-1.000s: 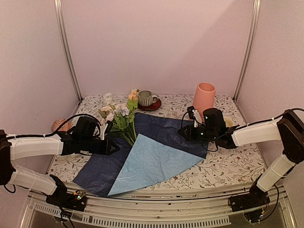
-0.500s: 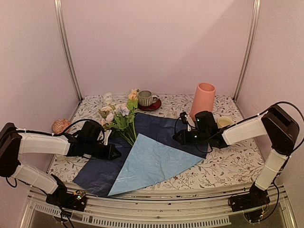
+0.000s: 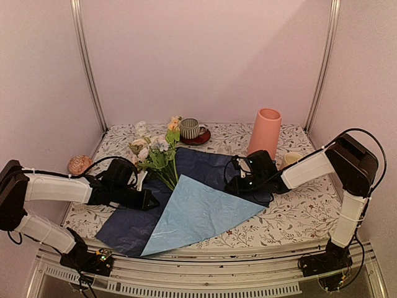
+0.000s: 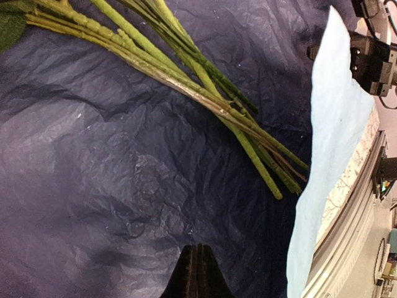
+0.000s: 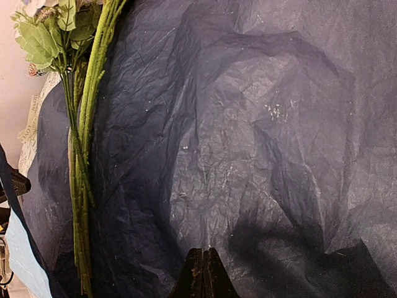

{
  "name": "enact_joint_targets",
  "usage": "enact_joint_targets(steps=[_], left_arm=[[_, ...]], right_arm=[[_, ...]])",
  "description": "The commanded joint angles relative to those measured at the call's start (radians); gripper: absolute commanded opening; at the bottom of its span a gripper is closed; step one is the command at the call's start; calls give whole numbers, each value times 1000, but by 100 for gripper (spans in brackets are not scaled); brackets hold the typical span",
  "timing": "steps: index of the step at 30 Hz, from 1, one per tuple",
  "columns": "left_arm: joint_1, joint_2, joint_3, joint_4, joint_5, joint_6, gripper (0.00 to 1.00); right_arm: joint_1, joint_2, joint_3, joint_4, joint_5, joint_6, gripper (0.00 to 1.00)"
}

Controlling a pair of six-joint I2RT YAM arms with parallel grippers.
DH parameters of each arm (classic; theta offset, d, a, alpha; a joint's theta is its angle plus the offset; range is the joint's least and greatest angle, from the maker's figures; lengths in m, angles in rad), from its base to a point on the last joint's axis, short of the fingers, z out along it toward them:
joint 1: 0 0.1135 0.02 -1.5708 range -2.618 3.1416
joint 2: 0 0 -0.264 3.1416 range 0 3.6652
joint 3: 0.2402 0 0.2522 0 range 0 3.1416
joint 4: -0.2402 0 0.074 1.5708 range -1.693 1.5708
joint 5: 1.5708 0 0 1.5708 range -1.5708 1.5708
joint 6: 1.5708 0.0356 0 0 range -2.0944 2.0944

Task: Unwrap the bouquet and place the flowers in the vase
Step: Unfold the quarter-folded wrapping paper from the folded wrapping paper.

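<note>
The bouquet lies unwrapped: the crinkled dark blue paper (image 3: 208, 166) is spread flat, with its pale blue underside (image 3: 198, 214) folded over at the front. The flowers (image 3: 155, 151) rest on the paper's left part, blooms toward the back, green stems (image 4: 186, 74) (image 5: 84, 143) pointing forward. The salmon-pink vase (image 3: 267, 131) stands upright at the back right. My left gripper (image 3: 151, 200) (image 4: 197, 247) is shut and empty, low over the paper just short of the stem ends. My right gripper (image 3: 228, 186) (image 5: 203, 250) is shut and empty, low over the paper's right part (image 5: 248, 124).
A striped cup on a red saucer (image 3: 190, 128) sits at the back centre behind the blooms. A cream mug (image 3: 291, 159) stands by the right arm, to the right of the vase. A brownish round object (image 3: 79, 164) lies at the left table edge.
My right gripper has moved left and down, from near the vase onto the paper. The left gripper has come down a little. Paper and flowers have not moved.
</note>
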Motion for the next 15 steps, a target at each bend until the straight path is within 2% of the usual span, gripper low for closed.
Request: enact_joint_targets(steps=[1, 6, 10, 15], left_arm=[[-18, 34, -16, 30, 10, 19, 3], [-26, 58, -28, 69, 34, 8, 3], [-66, 95, -45, 203, 165, -19, 2], [-152, 141, 10, 217, 267, 12, 2]], right_arm=[[3, -8, 14, -17, 33, 7, 2], [3, -17, 12, -22, 44, 6, 2], [3, -16, 17, -19, 34, 3, 2], [3, -19, 17, -19, 26, -2, 2]])
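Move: The near stretch of the light-blue flap's left edge lies about 3 cm to the left hand's right, 3 cm back and about 1 cm lower. The flower stem ends are some 5 cm ahead and 7 cm right of that hand; the flap's far corner is about 11 cm ahead and 9 cm right. From the right hand, the same stretch of edge is roughly 22 cm left and 9 cm back. The left hand dips, then sweeps right and back about 5 cm to the light-blue flap's left edge, fingers near shut. ##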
